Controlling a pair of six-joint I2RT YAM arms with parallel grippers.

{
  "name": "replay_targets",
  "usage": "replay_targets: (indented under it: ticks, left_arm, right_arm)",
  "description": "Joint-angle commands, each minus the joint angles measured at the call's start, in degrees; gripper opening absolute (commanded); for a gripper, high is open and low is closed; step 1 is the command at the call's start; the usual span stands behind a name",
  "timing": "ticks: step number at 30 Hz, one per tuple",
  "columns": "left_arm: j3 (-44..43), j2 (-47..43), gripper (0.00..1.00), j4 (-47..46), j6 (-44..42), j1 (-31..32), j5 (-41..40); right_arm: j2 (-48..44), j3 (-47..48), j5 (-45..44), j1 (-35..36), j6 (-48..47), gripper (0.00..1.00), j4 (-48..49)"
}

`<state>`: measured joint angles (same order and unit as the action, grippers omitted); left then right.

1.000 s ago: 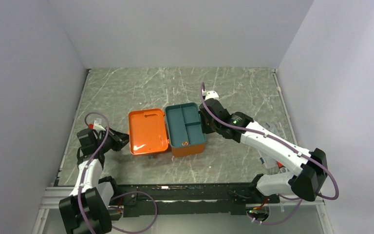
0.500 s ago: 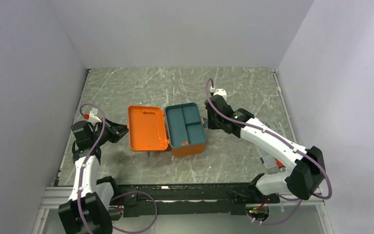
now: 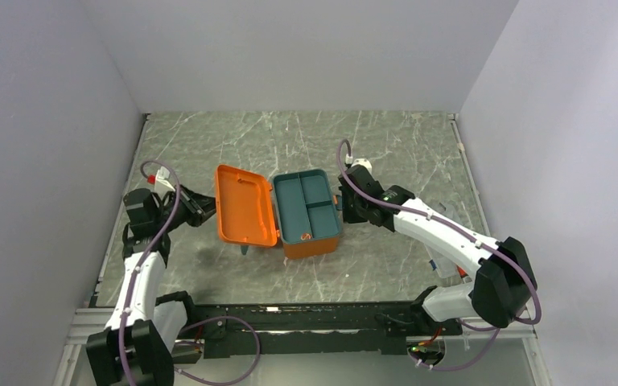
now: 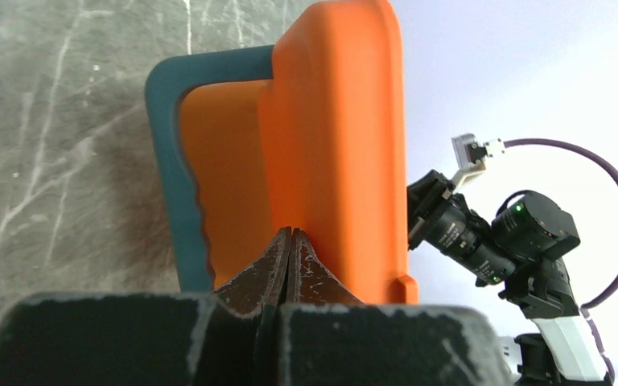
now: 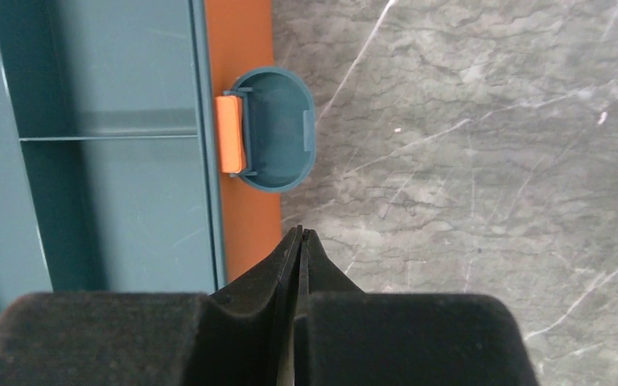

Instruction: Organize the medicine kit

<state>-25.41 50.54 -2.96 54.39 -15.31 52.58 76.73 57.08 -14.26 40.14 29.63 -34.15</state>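
The medicine kit [image 3: 314, 245] is an orange box standing open in the middle of the table, with a teal divided tray [image 3: 310, 205] inside it. Its orange lid [image 3: 245, 207] is tilted up off the table on its hinge. My left gripper [image 3: 207, 207] is shut, its tips [image 4: 291, 233] against the lid's outer face [image 4: 338, 145], beside the teal handle [image 4: 169, 161]. My right gripper [image 3: 343, 207] is shut and empty at the kit's right side; its tips [image 5: 300, 233] are just below the teal latch [image 5: 278, 129], at the orange rim [image 5: 241, 48].
A small brownish item [image 3: 306, 236] lies at the front end of the tray's long left compartment. White packets [image 3: 447, 269] lie on the table near the right arm's base. Grey walls close in the table on the left, back and right.
The lid has tilted further up off the table. My left gripper has moved up with it. My right gripper has shifted slightly beside the latch.
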Motion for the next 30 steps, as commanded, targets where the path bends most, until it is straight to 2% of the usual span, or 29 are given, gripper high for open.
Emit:
replay_targets:
  ticks: [1, 16, 30]
  left_arm:
    - [-3.1, 0.8, 0.00, -5.0, 2.2, 3.6, -0.9]
    - [-8.1, 5.2, 0.00, -9.1, 4.4, 16.6, -6.8]
    - [-8.3, 7.4, 0.00, -11.2, 4.6, 21.4, -8.3]
  right_arm:
    - [-0.6, -1.1, 3.6, -0.3, 1.0, 0.03, 4.0]
    - [0.9, -1.2, 9.6, 3.0, 1.4, 0.01, 8.6]
    - [4.0, 1.1, 10.8, 8.1, 2.9, 0.01, 11.3]
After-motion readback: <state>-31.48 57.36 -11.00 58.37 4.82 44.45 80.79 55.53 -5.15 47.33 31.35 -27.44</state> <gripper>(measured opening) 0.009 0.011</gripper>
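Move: Against the outer edge of the kit's part-raised orange lid, the left hand has the lid's middle about 6 cm to its right, level fore and aft and some 4 cm lower; the box's middle is roughly 19 cm right and 8 cm down. The right hand stands just outside the right wall: box middle about 8 cm left, 3 cm ahead, 3 cm lower; latch 2 cm left and 4 cm ahead, the small cap in the tray 9 cm left, 4 cm back. Pushing the lid up and over on its hinge, the left hand's closed fingertips travel about 8 cm right, rising some 3 cm partway, while the hand turns about 10 degrees clockwise. From the other side the right hand, shut as well, goes some 7 cm left and, later on, 3 cm back, bearing on the box's right wall beside the latch and turning counter-clockwise. ##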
